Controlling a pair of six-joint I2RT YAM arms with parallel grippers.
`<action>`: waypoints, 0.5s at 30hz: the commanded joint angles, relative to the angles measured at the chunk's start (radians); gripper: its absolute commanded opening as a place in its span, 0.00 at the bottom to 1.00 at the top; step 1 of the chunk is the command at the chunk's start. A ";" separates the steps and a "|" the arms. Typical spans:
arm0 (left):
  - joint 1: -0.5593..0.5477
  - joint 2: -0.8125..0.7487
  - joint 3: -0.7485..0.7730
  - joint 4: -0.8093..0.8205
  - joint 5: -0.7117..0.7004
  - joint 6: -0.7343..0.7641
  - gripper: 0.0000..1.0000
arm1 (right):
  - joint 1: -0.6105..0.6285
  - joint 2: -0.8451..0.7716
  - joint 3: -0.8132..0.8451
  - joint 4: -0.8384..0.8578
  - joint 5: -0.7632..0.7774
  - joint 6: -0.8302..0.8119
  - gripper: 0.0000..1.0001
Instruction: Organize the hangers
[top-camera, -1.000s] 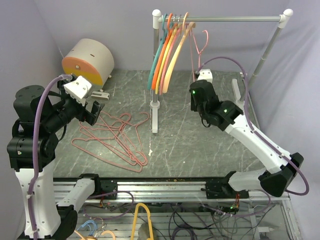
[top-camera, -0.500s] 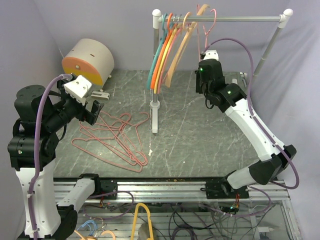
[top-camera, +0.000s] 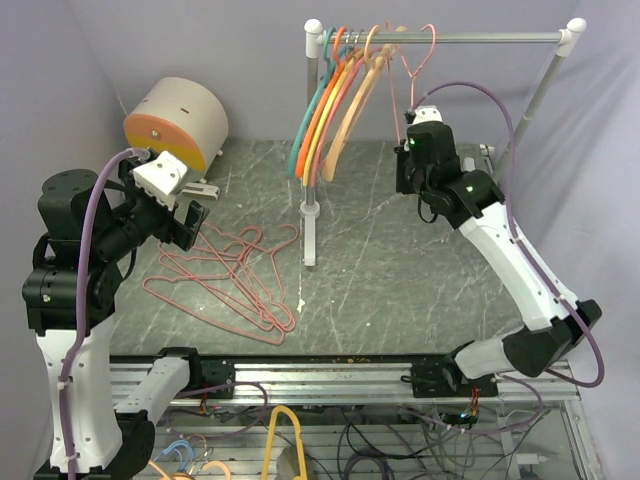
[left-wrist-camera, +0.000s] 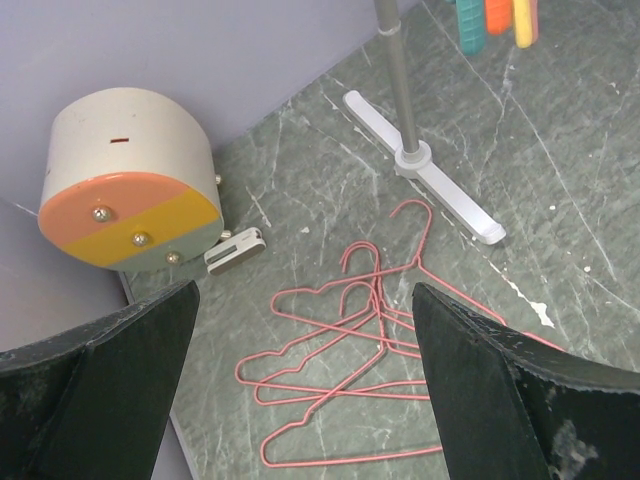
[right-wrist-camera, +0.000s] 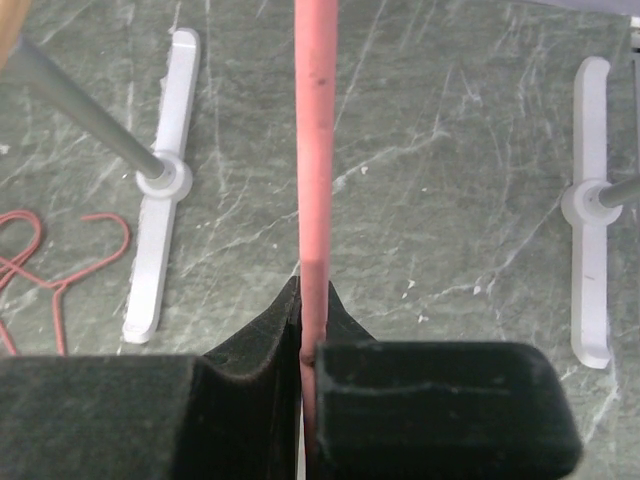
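Note:
My right gripper (top-camera: 411, 108) is shut on a thin pink wire hanger (top-camera: 421, 58), raised high under the silver rail (top-camera: 480, 38). The hanger's hook crosses the rail just right of the plastic ones; whether it rests on the rail I cannot tell. In the right wrist view the pink wire (right-wrist-camera: 313, 150) runs straight up from my pinched right gripper (right-wrist-camera: 308, 300). Teal (top-camera: 305, 135), orange (top-camera: 322, 120) and peach (top-camera: 350, 115) plastic hangers hang at the rail's left end. Several pink wire hangers (top-camera: 235, 275) lie tangled on the table below my open left gripper (top-camera: 180, 215), and the left wrist view shows that pile (left-wrist-camera: 370, 340) between its spread fingers (left-wrist-camera: 500, 400).
The rack's left post (top-camera: 310, 225) stands mid-table on a white foot (right-wrist-camera: 160, 200); its right foot (right-wrist-camera: 590, 250) lies near the table's right side. A beige drum with an orange face (top-camera: 175, 120) sits at the back left, next to the pile. Cables run along the near edge.
My right arm has lifted the pink hanger from below the rail up to it, so its hook now crosses the rail. The plastic hangers swung slightly. The left arm barely shifted.

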 joint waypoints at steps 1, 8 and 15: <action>0.000 -0.006 -0.006 0.038 -0.009 -0.006 1.00 | -0.003 -0.082 -0.023 -0.011 -0.080 0.018 0.00; 0.003 -0.004 -0.018 0.051 -0.034 -0.013 1.00 | -0.003 -0.164 -0.106 -0.033 -0.139 0.044 0.00; 0.002 -0.010 -0.031 0.059 -0.026 -0.023 1.00 | -0.004 -0.224 -0.214 -0.035 -0.160 0.067 0.00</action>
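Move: The right hand holds the pink hanger, its hook up near the rail; the spot of rail it is meant for is about 8 cm ahead of that hand and 22 cm higher. Along the rail, the beige hanger hangs some 8 cm ahead, 11 cm left and 14 cm above the hand, and the rack's left post is 8 cm ahead and about 20 cm left. From the left hand, that rail spot is roughly 22 cm ahead, 40 cm to the right and 12 cm up. Keeping its pinch on the pink hanger, the right hand draws it back from the rail by about 5 cm, rising a centimetre at first and sinking some 2 cm towards the end. The fingers stay shut while the wrist turns slightly counter-clockwise and rolls its left side up, each by about 5 degrees. ##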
